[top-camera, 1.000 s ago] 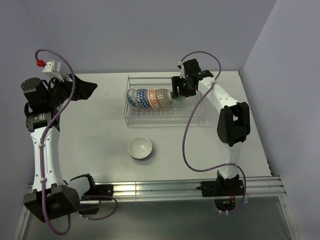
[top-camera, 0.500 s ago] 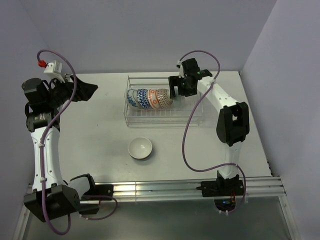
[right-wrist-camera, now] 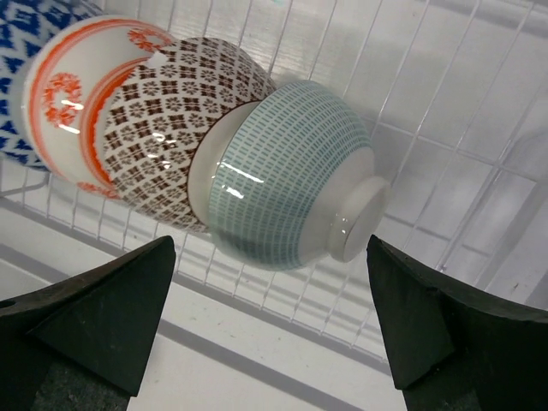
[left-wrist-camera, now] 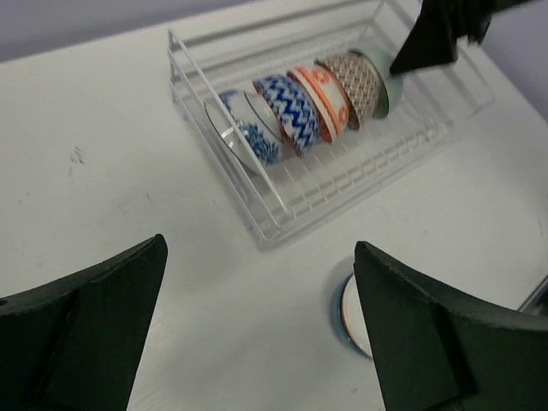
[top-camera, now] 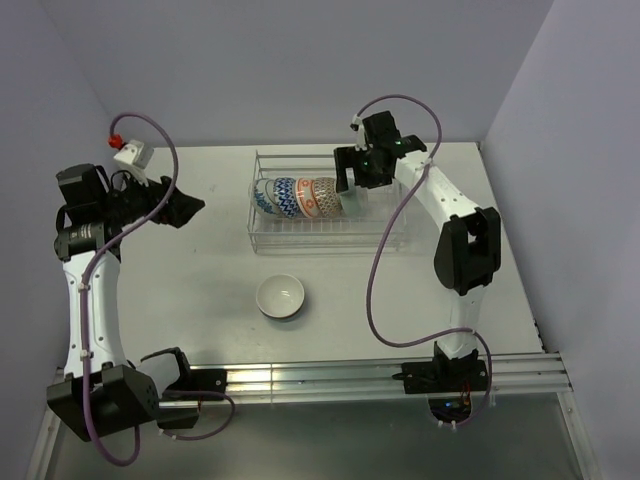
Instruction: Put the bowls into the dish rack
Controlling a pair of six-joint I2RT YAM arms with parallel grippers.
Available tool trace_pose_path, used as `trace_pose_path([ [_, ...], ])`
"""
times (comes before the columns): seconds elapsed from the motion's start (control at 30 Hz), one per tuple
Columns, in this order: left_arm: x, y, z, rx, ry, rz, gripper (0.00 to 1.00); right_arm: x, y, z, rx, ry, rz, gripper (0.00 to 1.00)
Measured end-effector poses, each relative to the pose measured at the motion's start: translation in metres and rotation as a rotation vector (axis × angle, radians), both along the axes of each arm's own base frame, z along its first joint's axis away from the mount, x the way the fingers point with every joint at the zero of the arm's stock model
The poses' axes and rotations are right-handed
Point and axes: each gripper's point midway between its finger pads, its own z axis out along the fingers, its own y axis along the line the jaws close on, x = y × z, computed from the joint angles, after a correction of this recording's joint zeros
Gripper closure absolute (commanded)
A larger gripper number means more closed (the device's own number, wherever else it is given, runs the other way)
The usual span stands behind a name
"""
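Observation:
The dish rack (top-camera: 380, 228) stands at the back middle of the table, with several bowls on edge in a row in it. From left to right in the left wrist view they are a blue-and-white bowl (left-wrist-camera: 248, 130), a blue zigzag bowl (left-wrist-camera: 287, 111), an orange-red bowl (left-wrist-camera: 321, 98), a grey-brown bowl (left-wrist-camera: 353, 81) and a teal bowl (right-wrist-camera: 287, 175). My right gripper (top-camera: 350, 185) is open over the teal bowl, its fingers apart on either side of it. A white bowl (top-camera: 280, 296) sits upright on the table in front of the rack. My left gripper (top-camera: 190, 208) hangs open at the left, holding nothing.
The right end of the rack (right-wrist-camera: 445, 94) holds no bowls. Blue-grey walls close in the table at the back and both sides. A metal rail (top-camera: 330, 378) runs along the near edge.
My right gripper has opened, let go of the teal bowl in the rack and drawn back a little. My left arm has swung slightly right and down toward the table.

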Motion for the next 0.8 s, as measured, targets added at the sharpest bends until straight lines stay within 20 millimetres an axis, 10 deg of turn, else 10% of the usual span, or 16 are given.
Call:
trace_pose_path([
  [0.47, -0.070, -0.083, -0.123, 0.404, 0.149, -0.472, 0.27, -0.046, -0.022, 0.165, 0.106, -0.374, -0.001, 0.00],
  [0.8, -0.132, -0.120, -0.179, 0.568, 0.177, -0.765, 0.25, -0.061, -0.048, 0.150, 0.076, -0.348, -0.047, 0.00],
])
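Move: The white bowl stands about 13 cm back and 17 cm to the right of the left hand, some 28 cm below it; the dish rack's middle is about 10 cm ahead of that hand, 28 cm right and 26 cm down. From the right hand, the white bowl lies roughly 25 cm back, 19 cm left and 13 cm down. The pale green bowl, already released in the rack, sits some 7 cm below the right hand and 2 cm left, level fore and aft. The empty left hand swoops down about 18 cm while drawing back and to the right, 12 to 13 cm each, towards the white bowl, turning some 45 degrees clockwise as its fingers tip down to point right and down at the bowl and narrow by roughly a quarter, still well open and short of touching. Meanwhile the right hand, fingers staying wide open, climbs some 17 cm clear of the pale green bowl with its fingertips tilting up and outward, drawing back and drifting right past the bowl's foot side, then sinks a couple of centimetres. ##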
